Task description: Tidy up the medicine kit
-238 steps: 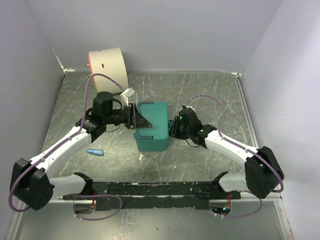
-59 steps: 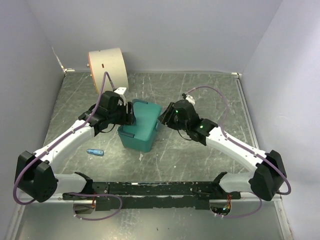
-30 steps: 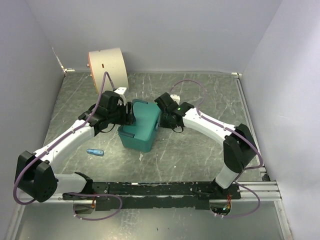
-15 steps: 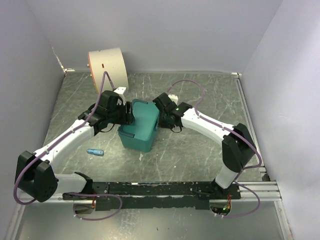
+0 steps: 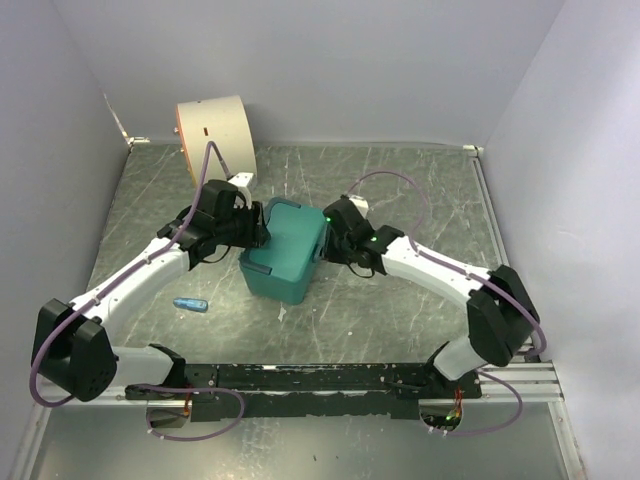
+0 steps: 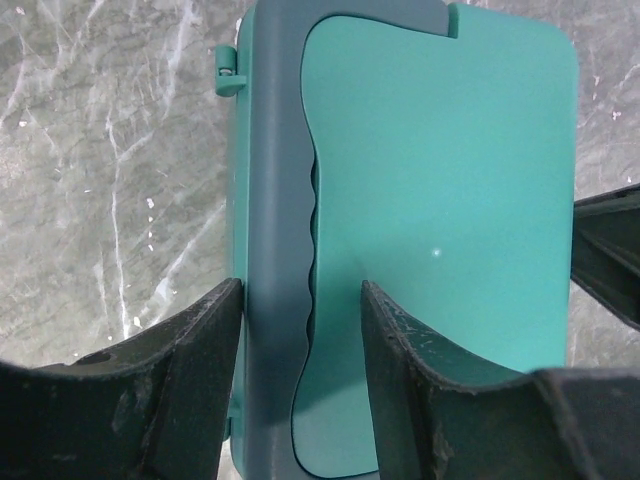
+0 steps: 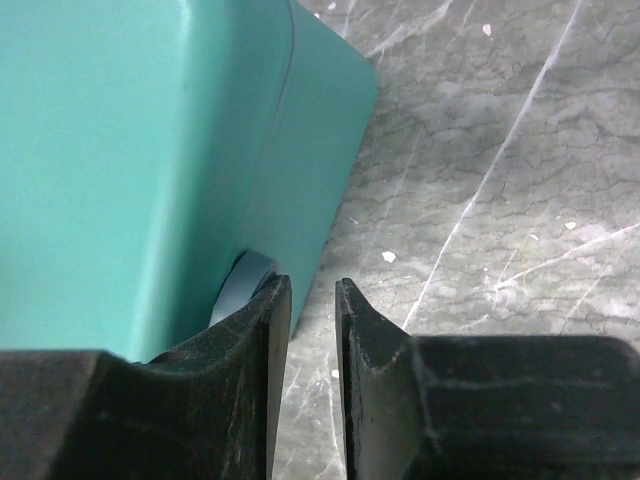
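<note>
The medicine kit [image 5: 288, 252], a teal box with its lid down, sits mid-table, turned slightly askew. In the left wrist view my left gripper [image 6: 300, 290] is open astride the grey-blue handle [image 6: 275, 200] on the lid. One finger [image 6: 190, 370] is against the handle's outer edge and the other [image 6: 410, 380] stands apart over the teal lid [image 6: 450, 180]. From above, the left gripper [image 5: 258, 235] is at the kit's left side. My right gripper [image 5: 325, 238] is at the kit's right side. Its jaws [image 7: 312, 285] stand a narrow gap apart with nothing between them, one finger [image 7: 250, 340] against a grey pivot knob [image 7: 245, 275] low on the kit's wall [image 7: 120, 150].
A large cream drum [image 5: 215, 135] lies on its side at the back left corner. A small blue object [image 5: 190, 304] lies on the marbled table [image 5: 400, 180] at the front left. White walls close in on three sides, and a black rail [image 5: 320, 378] runs along the near edge.
The left jaws have widened around the handle. The right arm has swung its elbow out to the right and its gripper has slid along the kit's right side. The kit has shifted slightly right.
</note>
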{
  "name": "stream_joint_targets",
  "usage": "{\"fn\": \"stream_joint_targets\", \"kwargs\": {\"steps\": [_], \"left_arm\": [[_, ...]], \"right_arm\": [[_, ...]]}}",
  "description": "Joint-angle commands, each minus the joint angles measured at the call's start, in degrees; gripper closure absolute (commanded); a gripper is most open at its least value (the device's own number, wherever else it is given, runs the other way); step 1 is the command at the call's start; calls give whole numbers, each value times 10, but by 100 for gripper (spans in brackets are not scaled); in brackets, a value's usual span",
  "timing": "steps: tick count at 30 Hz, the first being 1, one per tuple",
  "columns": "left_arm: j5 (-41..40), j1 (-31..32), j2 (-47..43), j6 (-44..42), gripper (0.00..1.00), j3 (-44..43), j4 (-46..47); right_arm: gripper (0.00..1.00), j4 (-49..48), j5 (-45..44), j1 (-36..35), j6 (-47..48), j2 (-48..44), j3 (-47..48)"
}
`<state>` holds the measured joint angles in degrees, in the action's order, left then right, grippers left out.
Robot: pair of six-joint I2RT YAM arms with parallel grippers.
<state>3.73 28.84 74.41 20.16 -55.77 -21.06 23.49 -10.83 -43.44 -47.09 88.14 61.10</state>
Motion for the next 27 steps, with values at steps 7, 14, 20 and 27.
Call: {"fn": "stream_joint_targets", "kwargs": {"steps": [7, 14, 20, 27], "left_arm": [[-124, 15, -82, 32, 18, -2, -92], [-206, 15, -264, 21, 0, 4, -103], [-196, 15, -371, -21, 0, -25, -158], [-236, 15, -465, -31, 0, -42, -193]], "right_arm": [[70, 47, -104, 28, -21, -158, -89], [59, 149, -195, 31, 20, -298, -94], [42, 163, -231, 30, 66, -424, -89], [22, 144, -251, 30, 152, -532, -63]]}}
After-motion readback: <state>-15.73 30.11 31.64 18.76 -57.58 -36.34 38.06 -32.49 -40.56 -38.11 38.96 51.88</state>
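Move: The closed medicine kit stands between my hands. Its middle is about 7 cm right, 1 cm back and 6 cm below my left hand, which straddles its left edge; from my right hand, beside the latch, it is some 8 cm left, 3 cm ahead and 2 cm lower. From my left hand, the white drum is roughly 25 cm ahead and 12 cm left, level in height; the small blue stick lies some 19 cm left, 9 cm back and 12 cm down. I back both hands off the shut kit. My left fingers spread wide and come free of its left edge, then that hand climbs about 17 cm while going left and back; my right hand leaves the latch side, swinging some 17 cm to the right and nearly as far up, also drawing back, its fingers opening on the way. Both wrists tip up about 30 degrees. ##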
